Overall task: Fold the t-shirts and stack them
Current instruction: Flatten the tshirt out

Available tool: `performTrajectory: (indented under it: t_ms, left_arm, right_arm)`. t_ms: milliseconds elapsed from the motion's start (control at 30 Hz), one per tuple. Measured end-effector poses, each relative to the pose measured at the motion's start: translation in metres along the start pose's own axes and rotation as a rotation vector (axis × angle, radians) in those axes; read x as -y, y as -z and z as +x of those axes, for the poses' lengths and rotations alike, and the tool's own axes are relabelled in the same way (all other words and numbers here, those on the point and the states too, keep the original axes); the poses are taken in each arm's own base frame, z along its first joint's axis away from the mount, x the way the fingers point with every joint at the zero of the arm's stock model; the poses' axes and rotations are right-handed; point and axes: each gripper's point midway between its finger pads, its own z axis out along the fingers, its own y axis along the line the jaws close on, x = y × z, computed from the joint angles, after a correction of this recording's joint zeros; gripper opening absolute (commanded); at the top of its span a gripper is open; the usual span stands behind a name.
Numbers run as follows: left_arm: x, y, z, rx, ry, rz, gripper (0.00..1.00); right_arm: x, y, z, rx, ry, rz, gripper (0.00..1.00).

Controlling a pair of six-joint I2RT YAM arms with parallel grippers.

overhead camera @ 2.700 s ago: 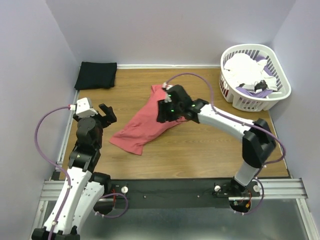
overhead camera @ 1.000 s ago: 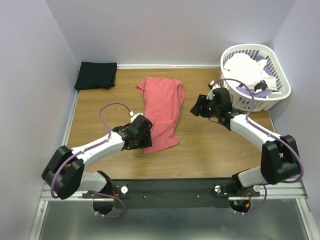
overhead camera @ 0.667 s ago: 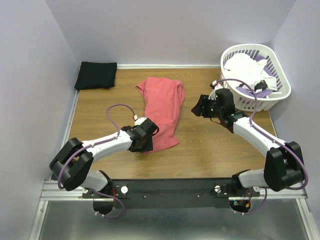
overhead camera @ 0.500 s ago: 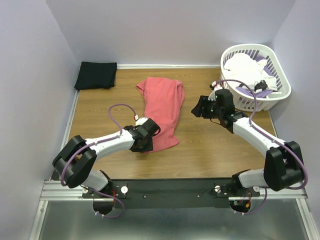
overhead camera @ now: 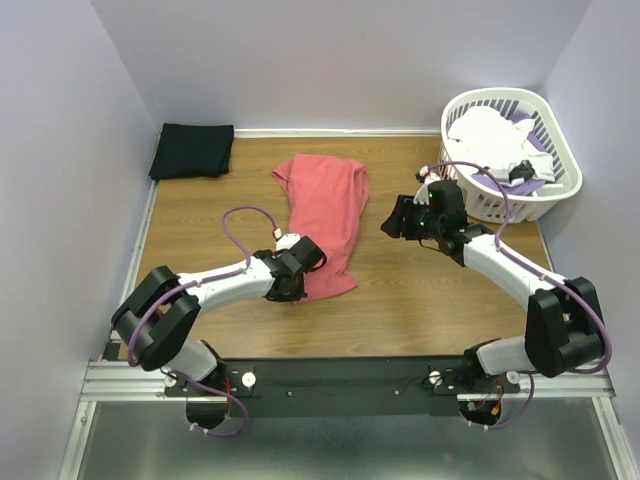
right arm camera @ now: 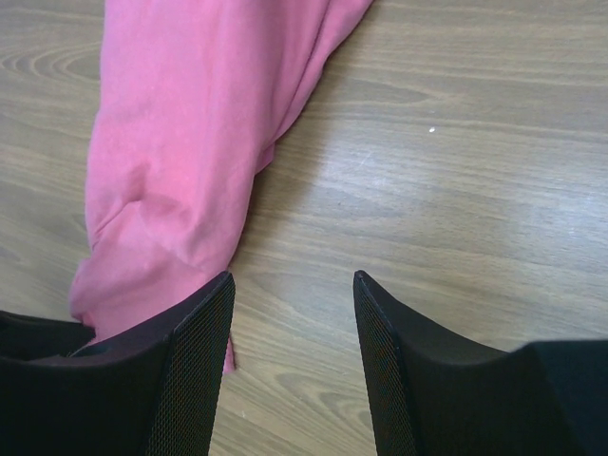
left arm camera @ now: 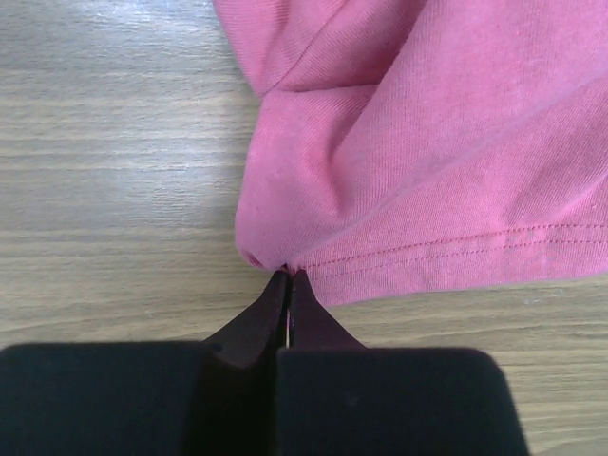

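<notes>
The coral-red t-shirt (overhead camera: 322, 212) lies lengthwise mid-table, its hem toward me. My left gripper (overhead camera: 290, 288) sits low at the hem's near-left corner. In the left wrist view its jaws (left arm camera: 288, 276) are shut, and the corner of the coral-red t-shirt (left arm camera: 418, 161) puckers right at the tips. My right gripper (overhead camera: 396, 221) hovers open over bare wood just right of the shirt. In the right wrist view, the gap (right arm camera: 293, 285) holds nothing and the coral-red t-shirt (right arm camera: 180, 142) lies to its left. The black t-shirt (overhead camera: 192, 150) rests folded in the far left corner.
A white slatted basket (overhead camera: 500, 207) heaped with white and lilac cloth stands at the far right corner, close behind my right arm. Walls close the table on the left, back and right. A black rail runs along the near edge.
My left gripper came down from high on the left to the hem and closed on the shirt's near-left corner. The right gripper stayed open and moved right.
</notes>
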Motion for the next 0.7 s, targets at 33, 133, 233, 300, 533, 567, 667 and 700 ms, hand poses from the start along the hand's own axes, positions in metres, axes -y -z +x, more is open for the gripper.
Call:
performTrajectory:
  t_ms: [33, 133, 233, 300, 533, 567, 667, 700]
  left_arm:
    - [-0.001, 0.001, -0.001, 0.000, -0.001, -0.005, 0.00]
    - [0.002, 0.018, -0.015, 0.026, -0.002, -0.012, 0.00]
    - [0.026, 0.068, -0.075, 0.164, 0.029, 0.044, 0.00]
    - [0.042, 0.104, -0.116, 0.267, 0.054, 0.090, 0.00]
    - [0.045, 0.215, -0.215, 0.562, 0.135, 0.182, 0.00]
    - [0.043, 0.220, -0.220, 0.573, 0.133, 0.177, 0.00]
    - [0.042, 0.237, -0.234, 0.609, 0.117, 0.178, 0.00]
    - [0.043, 0.240, -0.236, 0.614, 0.114, 0.179, 0.00]
  right_arm:
    - [-0.001, -0.001, 0.002, -0.008, 0.001, -0.008, 0.61]
    - [-0.005, -0.008, 0.010, -0.038, -0.001, -0.049, 0.61]
    - [-0.006, -0.017, 0.024, -0.080, -0.012, -0.084, 0.61]
    - [-0.009, -0.023, 0.032, -0.100, -0.019, -0.106, 0.61]
    - [-0.028, -0.058, 0.054, -0.147, -0.011, -0.174, 0.61]
    - [-0.031, -0.064, 0.055, -0.145, -0.016, -0.183, 0.61]
    - [-0.038, -0.080, 0.059, -0.136, -0.033, -0.207, 0.61]
    - [-0.039, -0.083, 0.059, -0.131, -0.037, -0.212, 0.61]
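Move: The left hand already pinches the shirt's near left corner at the table; the shirt's middle lies about 18 cm ahead and 5 cm right of this hand, the near right corner some 3 cm ahead and 11 cm right. From the open right hand, that near right corner is roughly 12 cm back, 8 cm left and 11 cm down, and the shirt's middle about 3 cm ahead and 15 cm left, equally low. Up fast, by just over 30 cm, and some 12 cm forward, the left hand hoists the pinched corner over the shirt, fingers staying shut as they tip up about 35 degrees to point farther forward. The right hand sinks and swings left, about 8 cm each way, towards the shirt's lower right edge, fingers kept open and not gripping. ##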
